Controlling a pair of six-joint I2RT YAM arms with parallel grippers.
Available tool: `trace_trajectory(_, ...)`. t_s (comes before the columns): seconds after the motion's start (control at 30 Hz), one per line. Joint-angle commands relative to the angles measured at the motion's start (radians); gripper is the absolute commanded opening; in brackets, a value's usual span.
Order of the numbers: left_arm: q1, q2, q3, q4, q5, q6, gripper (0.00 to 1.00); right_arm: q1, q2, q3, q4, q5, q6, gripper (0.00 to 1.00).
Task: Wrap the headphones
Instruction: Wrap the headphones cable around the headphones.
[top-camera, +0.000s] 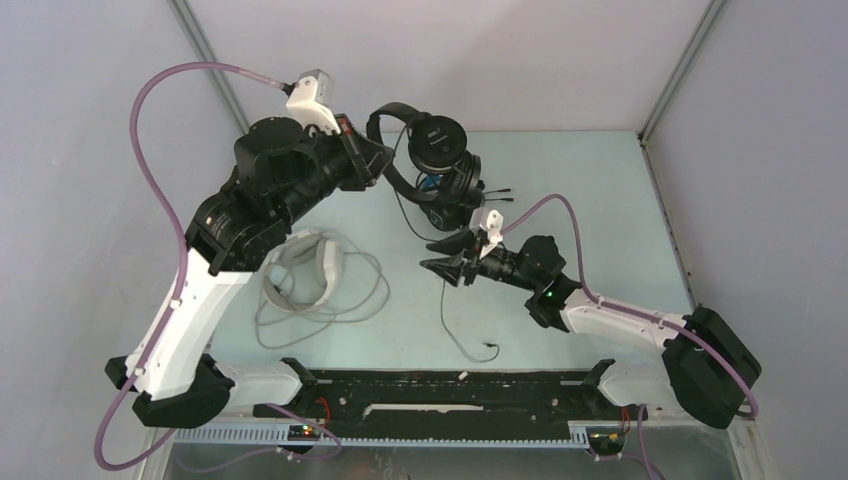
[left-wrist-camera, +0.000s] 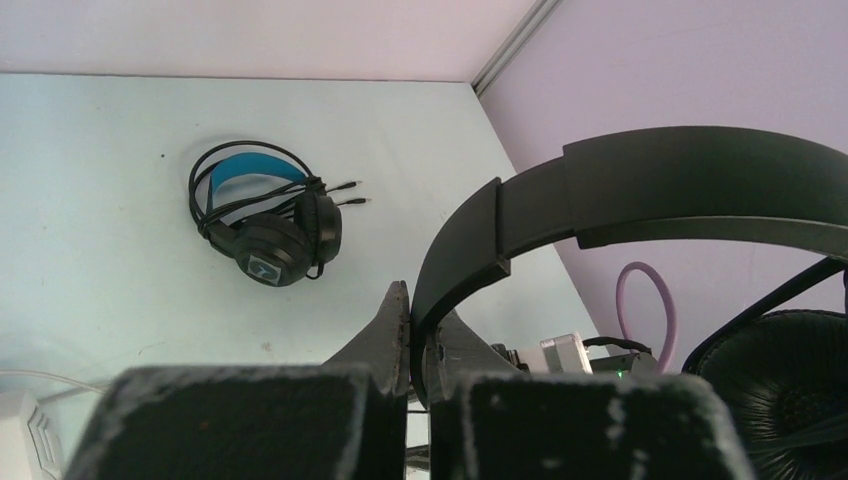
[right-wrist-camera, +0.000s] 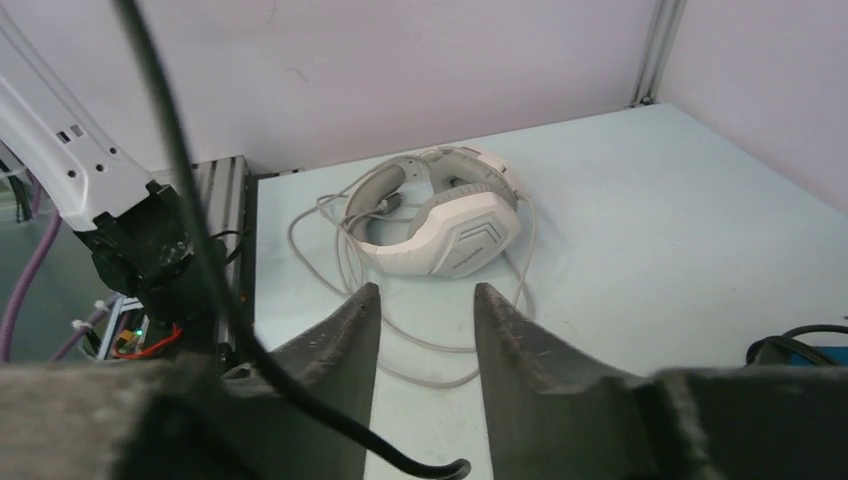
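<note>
My left gripper (left-wrist-camera: 420, 300) is shut on the headband of the all-black headphones (left-wrist-camera: 650, 180) and holds them raised above the back of the table (top-camera: 435, 140). Their thin black cable (top-camera: 443, 305) hangs to the table and ends in a plug (top-camera: 490, 348). My right gripper (top-camera: 440, 262) hovers beside that cable, open (right-wrist-camera: 425, 295). The cable (right-wrist-camera: 200, 250) crosses in front of its left finger and curls low between the jaws, ungripped. The blue-banded headphones (left-wrist-camera: 265, 215) lie wound up on the table. The white headphones (right-wrist-camera: 450, 215) lie left of centre amid loose cord.
The white pair's grey cord (top-camera: 350, 300) sprawls in wide loops over the table's left-centre. Pale walls with metal corner posts (top-camera: 680, 70) enclose the back and sides. A black rail (top-camera: 450, 395) runs along the near edge between the arm bases.
</note>
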Motion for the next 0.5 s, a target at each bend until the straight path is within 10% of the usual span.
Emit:
trace_trajectory(0.0,0.003,-0.002,0.051,0.081,-0.011,0.001,0.0,-0.014,0.016,0.045,0.084,-0.052,0.047,0.28)
trace_trajectory(0.13,0.003,-0.01,0.036,0.092,-0.013,0.007,0.0,-0.032,0.01,0.045,0.076,-0.042,0.086,0.01)
trace_trajectory(0.47,0.004,-0.046,-0.014,0.095,0.03,-0.003,0.0,-0.057,-0.068,0.045,-0.131,-0.027,0.097,0.0)
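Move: The black headphones' cable already runs between the right hand's open fingers, about 1 cm ahead of their midpoint and 1 cm to the right. The held headphones' ear cups hang some 6 cm ahead, 4 cm right and 17 cm above this hand; the white headphones lie roughly 27 cm left, 9 cm ahead and 22 cm below. From the left hand, that stretch of cable is about 6 cm right, 4 cm back and 22 cm below. The right hand, pointing left beneath the held headphones, stays almost in place and shuts its half-open fingers fully on the thin black cable, pinching it between them. As they close it rolls about 5 degrees around its pointing direction, then eases about 1 cm to its right, while the left hand stays still and keeps its grip on the headband up above. ##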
